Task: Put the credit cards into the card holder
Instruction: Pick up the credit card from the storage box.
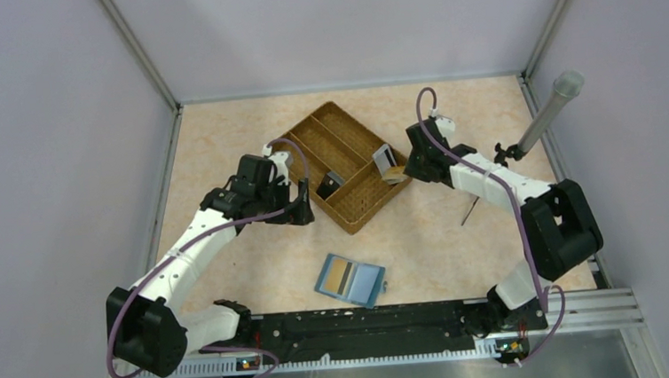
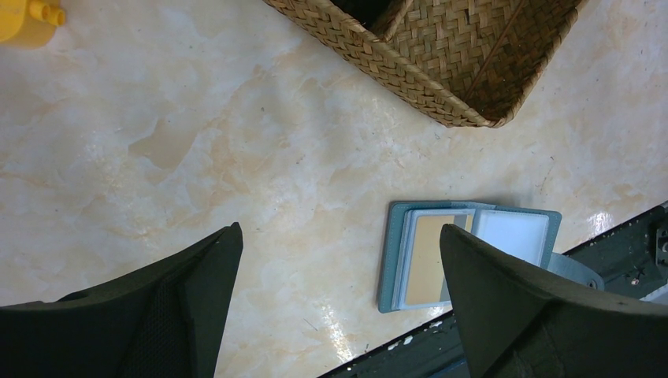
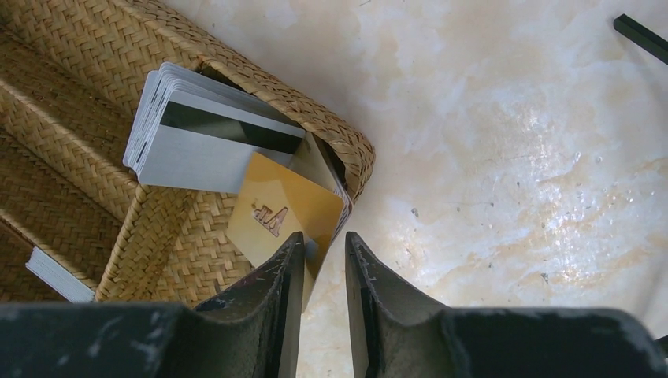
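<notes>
The card holder (image 1: 351, 279) lies open on the table near the front rail, with a tan card (image 2: 429, 260) and a white one (image 2: 512, 232) in its panels. My left gripper (image 1: 304, 209) hangs open above the table beside the woven tray (image 1: 327, 136), its fingers (image 2: 339, 228) wide apart and empty. In the tray's corner a stack of grey credit cards (image 3: 205, 146) leans upright with a gold card (image 3: 280, 213) in front of it. My right gripper (image 3: 324, 236) stands over that corner (image 1: 398, 172), jaws narrowly apart. The gold card's lower edge lies against the left finger's inner face.
The tray (image 3: 71, 173) has several compartments; another card stack (image 3: 55, 276) shows in one. A grey tube on a stand (image 1: 548, 112) rises at the right wall. A thin black rod (image 1: 469, 211) lies by the right arm. A yellow piece (image 2: 27, 17) sits on the table.
</notes>
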`<action>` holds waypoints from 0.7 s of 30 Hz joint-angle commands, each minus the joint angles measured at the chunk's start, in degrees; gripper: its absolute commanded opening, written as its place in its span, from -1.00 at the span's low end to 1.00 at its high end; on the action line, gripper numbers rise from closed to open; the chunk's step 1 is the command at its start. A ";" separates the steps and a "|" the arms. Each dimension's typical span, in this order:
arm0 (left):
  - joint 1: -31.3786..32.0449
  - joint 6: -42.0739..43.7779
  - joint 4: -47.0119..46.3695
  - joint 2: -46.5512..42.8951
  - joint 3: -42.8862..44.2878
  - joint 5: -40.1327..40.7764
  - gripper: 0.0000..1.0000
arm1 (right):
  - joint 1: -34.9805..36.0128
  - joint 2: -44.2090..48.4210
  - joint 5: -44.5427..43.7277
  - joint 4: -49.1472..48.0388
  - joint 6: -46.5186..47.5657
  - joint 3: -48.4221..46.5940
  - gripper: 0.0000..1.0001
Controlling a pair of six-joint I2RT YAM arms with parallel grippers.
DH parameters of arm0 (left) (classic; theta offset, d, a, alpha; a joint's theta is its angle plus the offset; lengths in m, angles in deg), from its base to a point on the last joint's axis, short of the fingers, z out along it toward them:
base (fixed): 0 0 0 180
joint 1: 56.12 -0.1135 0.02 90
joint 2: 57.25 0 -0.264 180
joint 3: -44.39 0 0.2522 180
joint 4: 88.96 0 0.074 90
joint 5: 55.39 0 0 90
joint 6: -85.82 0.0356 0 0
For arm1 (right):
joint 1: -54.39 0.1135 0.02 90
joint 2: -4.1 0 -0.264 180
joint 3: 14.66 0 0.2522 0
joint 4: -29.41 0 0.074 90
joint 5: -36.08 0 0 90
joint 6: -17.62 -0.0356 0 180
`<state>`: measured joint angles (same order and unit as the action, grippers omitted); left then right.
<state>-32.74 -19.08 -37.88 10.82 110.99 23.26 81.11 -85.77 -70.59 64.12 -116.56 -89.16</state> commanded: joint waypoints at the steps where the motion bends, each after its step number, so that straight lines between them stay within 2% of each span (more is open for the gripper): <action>1: -0.17 1.01 -0.67 -1.06 0.77 -0.86 0.97 | -0.66 3.04 -0.95 0.44 -0.01 0.35 -0.54; 8: -0.17 1.01 -0.67 -0.97 0.77 -0.86 0.98 | -0.70 3.59 -0.81 -0.78 -0.59 1.19 -0.73; 14: -0.17 1.10 -0.63 -0.93 0.70 -0.86 0.97 | -0.70 3.00 -0.26 -2.39 -1.00 2.03 -0.76; 21: -0.17 1.10 -0.67 -1.03 0.69 -0.47 0.97 | -0.70 4.31 0.32 -7.21 -3.95 4.31 -0.96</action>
<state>-32.74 -19.01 -37.88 10.82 110.99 23.26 81.11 -84.17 -69.93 59.53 -118.66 -86.47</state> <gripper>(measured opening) 0.986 0.051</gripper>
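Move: The gold credit card stands tilted up at the right corner of the storage box, its lower right edge already between the right hand's fingers; its middle is about 3 cm to the left, level fore and aft, and 1 cm below. The white card stack lies some 6 cm left, 4 cm ahead and 3 cm lower, and the card holder about 17 cm left, 25 cm back and 5 cm lower. From the left hand the gold card is about 12 cm ahead, 25 cm right and 4 cm below. The right hand all but stays in place beside the box corner, closing its fingers from about a quarter open to nearly shut, so that they pinch the gold card by its lower right edge. It creeps up about 0.5 cm as they close, then eases about 0.5 cm left with a little forward in it, over the box, the fingertips tilting outward and the wrist rolling by only some 5 degrees. ##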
